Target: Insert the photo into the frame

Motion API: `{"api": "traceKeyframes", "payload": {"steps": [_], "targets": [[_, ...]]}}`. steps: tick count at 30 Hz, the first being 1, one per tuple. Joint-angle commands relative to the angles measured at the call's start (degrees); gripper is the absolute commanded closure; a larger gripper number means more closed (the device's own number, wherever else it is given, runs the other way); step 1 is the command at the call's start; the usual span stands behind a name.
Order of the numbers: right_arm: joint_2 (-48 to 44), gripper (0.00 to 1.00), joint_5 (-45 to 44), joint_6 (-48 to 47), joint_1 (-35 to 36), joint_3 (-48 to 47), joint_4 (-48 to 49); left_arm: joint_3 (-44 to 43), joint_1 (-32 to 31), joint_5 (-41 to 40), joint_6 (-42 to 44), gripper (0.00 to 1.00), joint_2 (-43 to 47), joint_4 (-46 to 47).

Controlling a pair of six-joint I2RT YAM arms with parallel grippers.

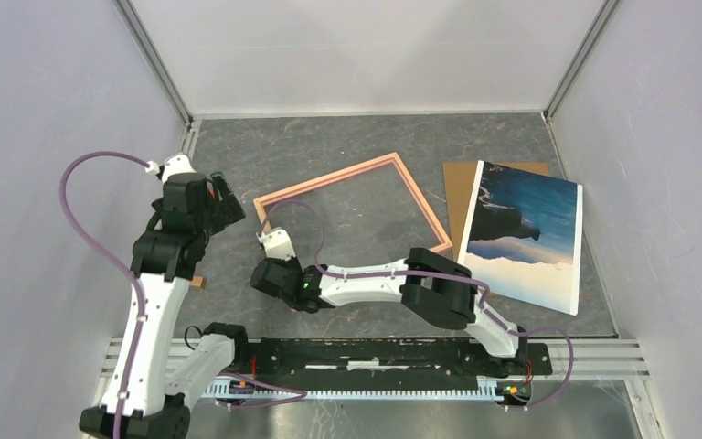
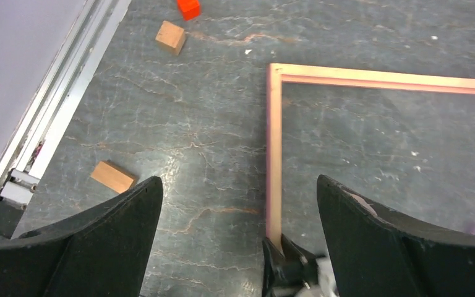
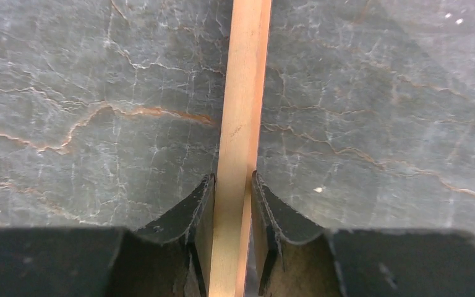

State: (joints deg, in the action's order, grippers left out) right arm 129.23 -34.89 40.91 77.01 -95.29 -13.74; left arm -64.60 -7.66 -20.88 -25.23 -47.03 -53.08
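The salmon-pink frame lies flat at the middle of the grey table. My right gripper reaches to its near left corner. In the right wrist view, the gripper has both fingers pressed against the sides of the frame's rail. The photo, with dark cliffs and blue water, lies face up at the right, away from both grippers. My left gripper hovers left of the frame. Its jaws stand wide open with nothing between them, above the table beside the frame's left rail.
A brown backing board lies partly under the photo. Two small wooden blocks and a red block lie on the table left of the frame. Pale walls close in the table on three sides.
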Motion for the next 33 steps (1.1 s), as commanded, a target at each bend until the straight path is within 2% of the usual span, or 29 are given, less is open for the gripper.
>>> {"api": "traceKeyframes", "payload": {"steps": [1,6,9,11,15,17,24,29,33], "targets": [[-7.7,1.0,3.4,-2.5,-1.2,0.9,7.6,0.1,4.6,3.9,-4.2,0.0,-3.9,3.3],[-10.7,1.0,7.7,-2.3,-1.6,3.3,9.0,6.8,13.2,22.2,-8.2,0.0,-6.9,9.1],[-14.4,1.0,10.0,-2.3,-1.8,8.1,11.9,8.0,21.9,35.2,-6.0,0.0,-9.2,11.6],[-17.3,1.0,12.6,-3.0,-2.2,12.7,15.8,8.6,24.0,40.1,-6.5,0.0,-10.7,12.3],[-21.5,1.0,15.9,-3.2,-3.1,18.7,20.6,18.3,27.3,56.7,-13.1,0.0,-11.4,25.2],[-22.4,1.0,16.4,-3.3,-3.4,19.2,20.5,22.8,28.3,61.4,-15.6,0.0,-11.4,31.6],[-23.5,1.0,18.2,-2.6,-3.6,19.6,21.4,30.0,28.5,60.4,-15.9,0.0,-10.5,34.6],[-24.4,1.0,19.6,-1.3,-3.6,21.8,24.1,37.6,28.2,68.7,-24.4,0.0,-15.2,51.8],[-24.3,1.0,20.4,-0.3,-3.6,22.3,24.2,37.2,27.7,72.2,-25.0,0.0,-21.0,56.7]]}}
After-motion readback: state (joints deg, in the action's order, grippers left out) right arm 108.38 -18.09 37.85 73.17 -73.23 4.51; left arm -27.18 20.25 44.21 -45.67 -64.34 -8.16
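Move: The left hand's open fingers are bound for the frame's left bar, at a stretch about 5 cm ahead, 7 cm to the right and 23 cm below them. The frame's near-left block, a tan one, lies some 5 cm back and 8 cm left; another tan block is about 12 cm ahead and 7 cm left, both roughly 24 cm lower. The right hand already pinches that bar; the stretch lies about 8 cm ahead and 3 cm left of its grip, level with it. Down steeply by about 16 cm goes the left hand, first easing forward, then swinging right to the frame's left bar, rolling nearly 60 degrees so its left side drops; its fingers stay wide open, one on either side of the bar. Meanwhile the right hand keeps its pinch and raises the bar some 8 cm, turning a little counter-clockwise. ##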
